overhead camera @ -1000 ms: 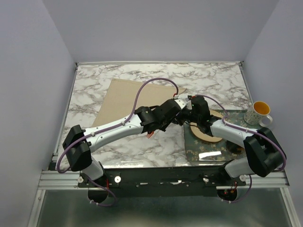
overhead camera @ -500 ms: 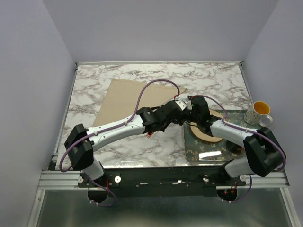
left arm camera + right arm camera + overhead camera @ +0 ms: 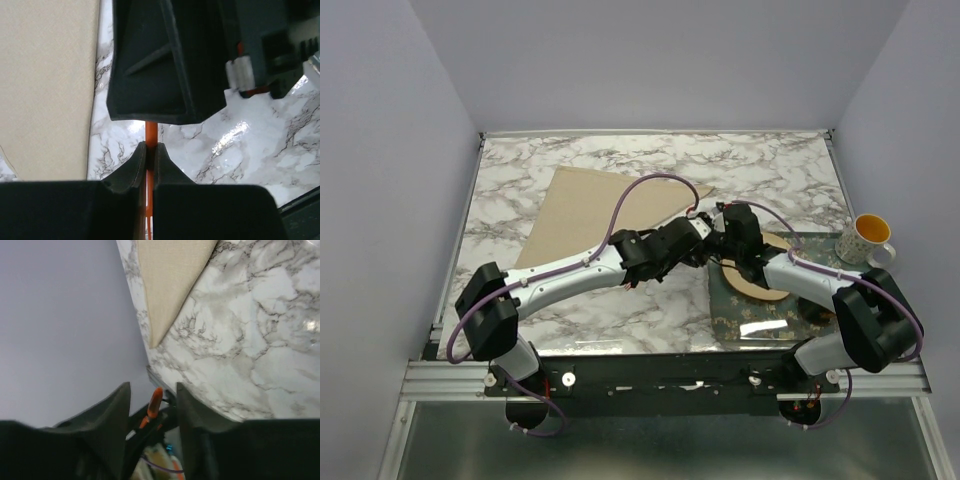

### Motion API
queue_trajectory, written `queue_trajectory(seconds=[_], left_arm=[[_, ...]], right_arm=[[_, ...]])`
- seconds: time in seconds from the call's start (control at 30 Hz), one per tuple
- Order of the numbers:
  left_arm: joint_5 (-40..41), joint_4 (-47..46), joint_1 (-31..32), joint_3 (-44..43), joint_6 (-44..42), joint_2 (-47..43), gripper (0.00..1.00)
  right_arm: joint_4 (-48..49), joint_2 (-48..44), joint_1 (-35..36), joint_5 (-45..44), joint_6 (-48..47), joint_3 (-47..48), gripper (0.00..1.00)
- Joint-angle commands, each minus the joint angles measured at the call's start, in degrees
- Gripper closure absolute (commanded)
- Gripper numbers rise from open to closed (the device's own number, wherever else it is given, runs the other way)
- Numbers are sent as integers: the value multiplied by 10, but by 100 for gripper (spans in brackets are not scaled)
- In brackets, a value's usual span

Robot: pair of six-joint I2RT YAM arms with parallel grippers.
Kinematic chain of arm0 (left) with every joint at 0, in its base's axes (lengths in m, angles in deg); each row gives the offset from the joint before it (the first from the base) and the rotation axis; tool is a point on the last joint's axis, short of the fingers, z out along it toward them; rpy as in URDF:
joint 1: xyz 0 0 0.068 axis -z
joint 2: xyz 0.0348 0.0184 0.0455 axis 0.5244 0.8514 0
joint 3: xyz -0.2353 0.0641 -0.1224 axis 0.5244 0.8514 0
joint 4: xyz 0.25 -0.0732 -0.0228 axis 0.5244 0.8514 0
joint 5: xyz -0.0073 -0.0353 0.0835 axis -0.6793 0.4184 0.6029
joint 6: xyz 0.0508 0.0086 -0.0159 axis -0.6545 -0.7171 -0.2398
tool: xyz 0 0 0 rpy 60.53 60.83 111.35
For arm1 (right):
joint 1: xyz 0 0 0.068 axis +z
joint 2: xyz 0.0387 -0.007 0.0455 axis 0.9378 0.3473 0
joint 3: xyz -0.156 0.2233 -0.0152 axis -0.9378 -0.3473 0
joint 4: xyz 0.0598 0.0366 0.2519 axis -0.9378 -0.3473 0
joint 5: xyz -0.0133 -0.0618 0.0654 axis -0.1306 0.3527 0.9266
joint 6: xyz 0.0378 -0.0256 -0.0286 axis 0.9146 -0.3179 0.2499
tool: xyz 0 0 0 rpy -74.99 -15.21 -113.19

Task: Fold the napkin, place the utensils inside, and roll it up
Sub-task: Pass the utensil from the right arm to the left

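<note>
The tan napkin (image 3: pixel 590 205) lies flat on the marble table, folded to a triangle, left of both grippers; it also shows in the left wrist view (image 3: pixel 45 90) and the right wrist view (image 3: pixel 172 275). A slim orange utensil (image 3: pixel 151 132) stands upright between the fingers of my left gripper (image 3: pixel 150 147), which is shut on its handle. The two grippers meet tip to tip above the table's middle: left gripper (image 3: pixel 703 242), right gripper (image 3: pixel 720 232). My right gripper (image 3: pixel 152 395) is open, and the utensil's tip (image 3: pixel 154 402) sits in the gap, touching neither finger.
A round tan plate (image 3: pixel 760 285) rests on a green patterned placemat (image 3: pixel 750 315) at the front right, under the right arm. A white and yellow mug (image 3: pixel 865 238) stands at the right edge. Purple cables loop over both arms.
My left gripper has closed onto the orange utensil. My right gripper, shut on it before, has opened. The left arm has edged slightly downward.
</note>
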Motion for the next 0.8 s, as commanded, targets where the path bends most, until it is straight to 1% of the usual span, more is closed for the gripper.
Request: queue_trajectory(seconds=[0.0,0.03,0.07,0.1,0.13,0.17,0.2,0.23,0.3,0.33,0.4,0.43,0.57,0.63,0.7,0.77], left_arm=[[-34,9,-44,52,-73,-46,97],[-52,8,-58,62,-92,-59,98],[-71,6,-73,71,-107,-81,98],[-90,5,-109,85,-125,-88,98],[-91,5,-126,91,-154,-94,98],[-89,2,-145,97,-172,-100,99],[-84,-10,-176,102,-182,-103,99],[-107,-13,-197,97,-193,-101,100],[-137,-11,-239,83,-201,-76,100],[-161,-11,-274,72,-206,-64,100],[-204,-13,-300,62,-220,-28,100],[-216,-15,-311,54,-228,-17,100],[-217,-22,-346,31,-278,44,100],[-218,-41,-358,16,-305,57,100],[-259,-44,-376,-4,-322,82,100],[-260,-38,-379,-40,-330,113,99]], right_arm=[[-10,-7,-48,2,-86,0,29],[-23,-14,-65,11,-134,3,25],[-41,-21,-80,14,-160,7,22],[-69,-39,-108,14,-184,8,21],[-85,-47,-122,14,-225,9,21],[-99,-55,-135,14,-239,7,21],[-107,-64,-153,15,-254,0,21],[-119,-79,-157,18,-280,-2,21],[-140,-92,-158,32,-301,0,21],[-155,-96,-158,42,-315,1,21],[-172,-107,-159,63,-329,4,21],[-206,-110,-158,61,-346,6,21],[-230,-117,-158,96,-368,7,21],[-238,-116,-157,104,-374,8,21],[-239,-111,-158,117,-381,7,21],[-250,-108,-158,125,-391,7,21]])
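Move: The left hand already grips the orange fork. The folded napkin's middle lies about 19 cm to that hand's left and 17 cm farther out, some 13 cm below. The right hand is still at the handle end, with the fork's middle roughly 5 cm to its left, 5 cm back and slightly lower. From the right hand, the plate is about 22 cm right, 2 cm back and 13 cm below. Swinging left and then also forward, the left hand carries the gripped fork about 15 cm left and 12 cm out, over the napkin, then sinks some 6 cm as its fingers tip steeper. Meanwhile the right hand opens wide, comes free of the handle and draws about 10 cm right towards the tray, going forward a little then back, its fingers dipping. ##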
